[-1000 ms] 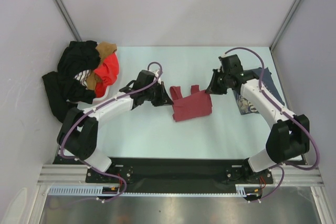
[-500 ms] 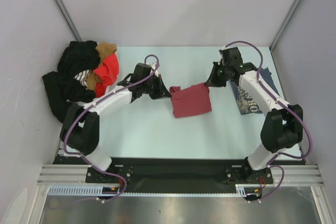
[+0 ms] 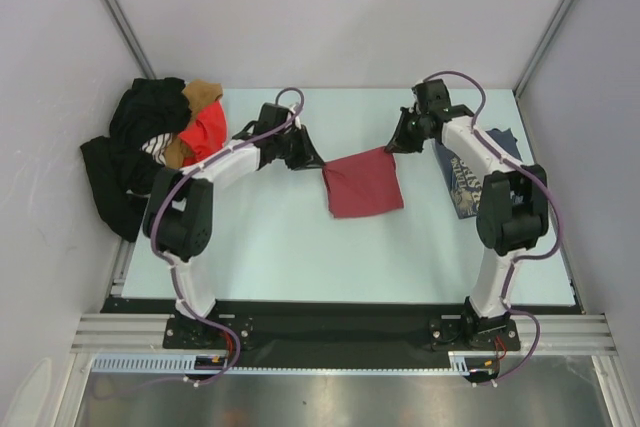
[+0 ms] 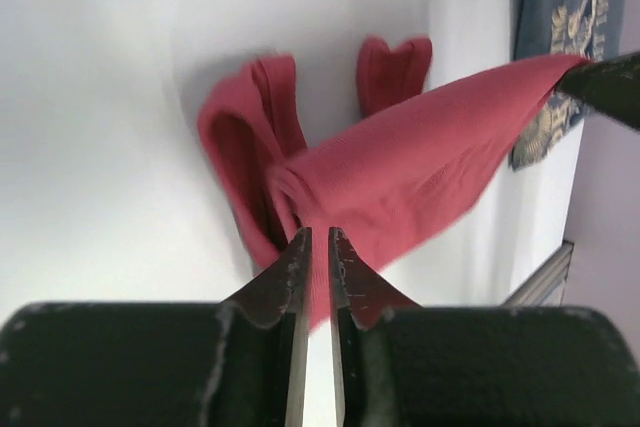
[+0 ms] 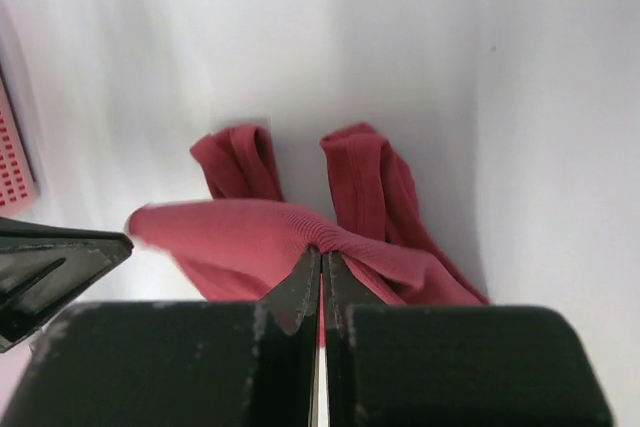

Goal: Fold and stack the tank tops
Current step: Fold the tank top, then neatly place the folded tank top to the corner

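The maroon tank top (image 3: 363, 185) lies mid-table as a rough square, its far edge lifted and stretched between both grippers. My left gripper (image 3: 318, 161) has that edge's left corner between its jaws, which stand a sliver apart with red cloth (image 4: 420, 167) in the gap at my left gripper (image 4: 320, 237). My right gripper (image 3: 392, 148) is shut on the right corner; the cloth (image 5: 230, 232) bunches at my right gripper (image 5: 321, 255). Both straps lie on the table under the raised edge. The blue-grey tank top (image 3: 470, 182) with its pale print (image 4: 560, 37) lies flat at the right, partly under the right arm.
A heap of black, orange-red and brown clothes (image 3: 160, 147) fills the back left corner and spills over the table's left edge. Pale walls close the back and both sides. The other arm's dark finger (image 5: 50, 267) shows at the left of the right wrist view.
Both grippers have carried the maroon top's edge toward the back, over its straps, leaving a square shape. The left jaws have parted slightly.
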### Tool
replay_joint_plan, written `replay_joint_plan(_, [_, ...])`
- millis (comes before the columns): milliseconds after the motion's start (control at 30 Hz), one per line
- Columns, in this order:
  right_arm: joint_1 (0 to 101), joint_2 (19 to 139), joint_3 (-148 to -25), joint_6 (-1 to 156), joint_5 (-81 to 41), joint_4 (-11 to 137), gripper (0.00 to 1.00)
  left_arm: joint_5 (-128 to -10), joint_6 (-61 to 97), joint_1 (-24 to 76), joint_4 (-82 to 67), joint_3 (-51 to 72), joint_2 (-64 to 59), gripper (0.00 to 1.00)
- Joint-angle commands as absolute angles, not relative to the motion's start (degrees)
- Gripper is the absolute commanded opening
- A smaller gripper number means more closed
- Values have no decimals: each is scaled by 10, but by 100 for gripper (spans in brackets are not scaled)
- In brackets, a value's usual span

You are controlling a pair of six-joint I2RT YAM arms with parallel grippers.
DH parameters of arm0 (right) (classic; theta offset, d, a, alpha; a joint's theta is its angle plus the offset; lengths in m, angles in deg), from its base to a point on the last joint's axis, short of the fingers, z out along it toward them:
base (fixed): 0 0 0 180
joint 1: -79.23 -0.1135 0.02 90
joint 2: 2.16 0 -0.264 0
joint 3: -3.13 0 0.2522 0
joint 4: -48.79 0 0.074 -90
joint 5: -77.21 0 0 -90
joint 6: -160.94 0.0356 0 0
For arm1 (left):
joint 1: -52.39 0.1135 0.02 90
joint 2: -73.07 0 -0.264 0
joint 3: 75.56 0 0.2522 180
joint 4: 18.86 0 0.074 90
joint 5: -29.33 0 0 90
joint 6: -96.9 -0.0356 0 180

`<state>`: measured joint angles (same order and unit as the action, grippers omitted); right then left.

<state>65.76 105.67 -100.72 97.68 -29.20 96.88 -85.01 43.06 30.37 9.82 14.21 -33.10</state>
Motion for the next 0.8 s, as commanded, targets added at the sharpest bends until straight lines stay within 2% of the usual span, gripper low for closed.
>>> replay_joint_plan(0, [665,1097,-1054,991,-294,939,1,-859,415,315,101,209,-393,16])
replay_joint_plan(33, [666,1123,-1058,996,-296,916,5,-859,416,316,104,222,-410,17])
replay_joint_plan(67, [667,1138,-1063,1006,-294,908,15,-855,420,319,105,245,-439,21])
replay_joint_plan(100, [666,1152,-1082,1009,-295,901,25,-853,422,323,104,253,-450,27])
replay_joint_plan(167, [669,1192,-1104,1017,-287,903,37,-847,428,328,89,255,-463,54])
replay_joint_plan(233, [669,1189,-1090,1017,-285,876,48,-808,427,331,72,246,-441,62])
replay_joint_plan(267, [669,1170,-1079,1015,-278,867,63,-798,421,331,62,226,-427,72])
replay_joint_plan(333, [669,1149,-1050,1002,-274,847,78,-776,412,330,50,209,-400,77])
replay_joint_plan(533, [689,1089,-991,969,-293,844,79,-759,391,310,53,141,-315,93])
replay_joint_plan(667, [689,1074,-939,943,-317,844,76,-752,412,279,33,81,-285,94])
replay_joint_plan(767, [689,1056,-884,936,-317,817,79,-746,429,260,15,62,-286,95])
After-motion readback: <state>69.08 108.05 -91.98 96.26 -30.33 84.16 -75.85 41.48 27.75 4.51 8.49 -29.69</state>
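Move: I hold the red tank top's lifted edge up, my two hands some 14 cm apart. Its laying spot is about 5 cm ahead and 8 below my left hand, 5 ahead and 10 below my right. The straps' ends lie near there: the left strap 6 cm ahead and 2 right of my left hand, the right strap 3 ahead and 4 left of my right hand. The folded navy tank top lies about 20 cm right and 2 ahead of my right hand. I carry both hands on forward about 5 cm while dipping some 6 cm, opening the fingers wide on the way to let the edge down over the straps. Then I draw back: my left hand rises about 5 cm and comes back as far, my right comes back about 3 cm, edging right and rising slightly; both stay open. ##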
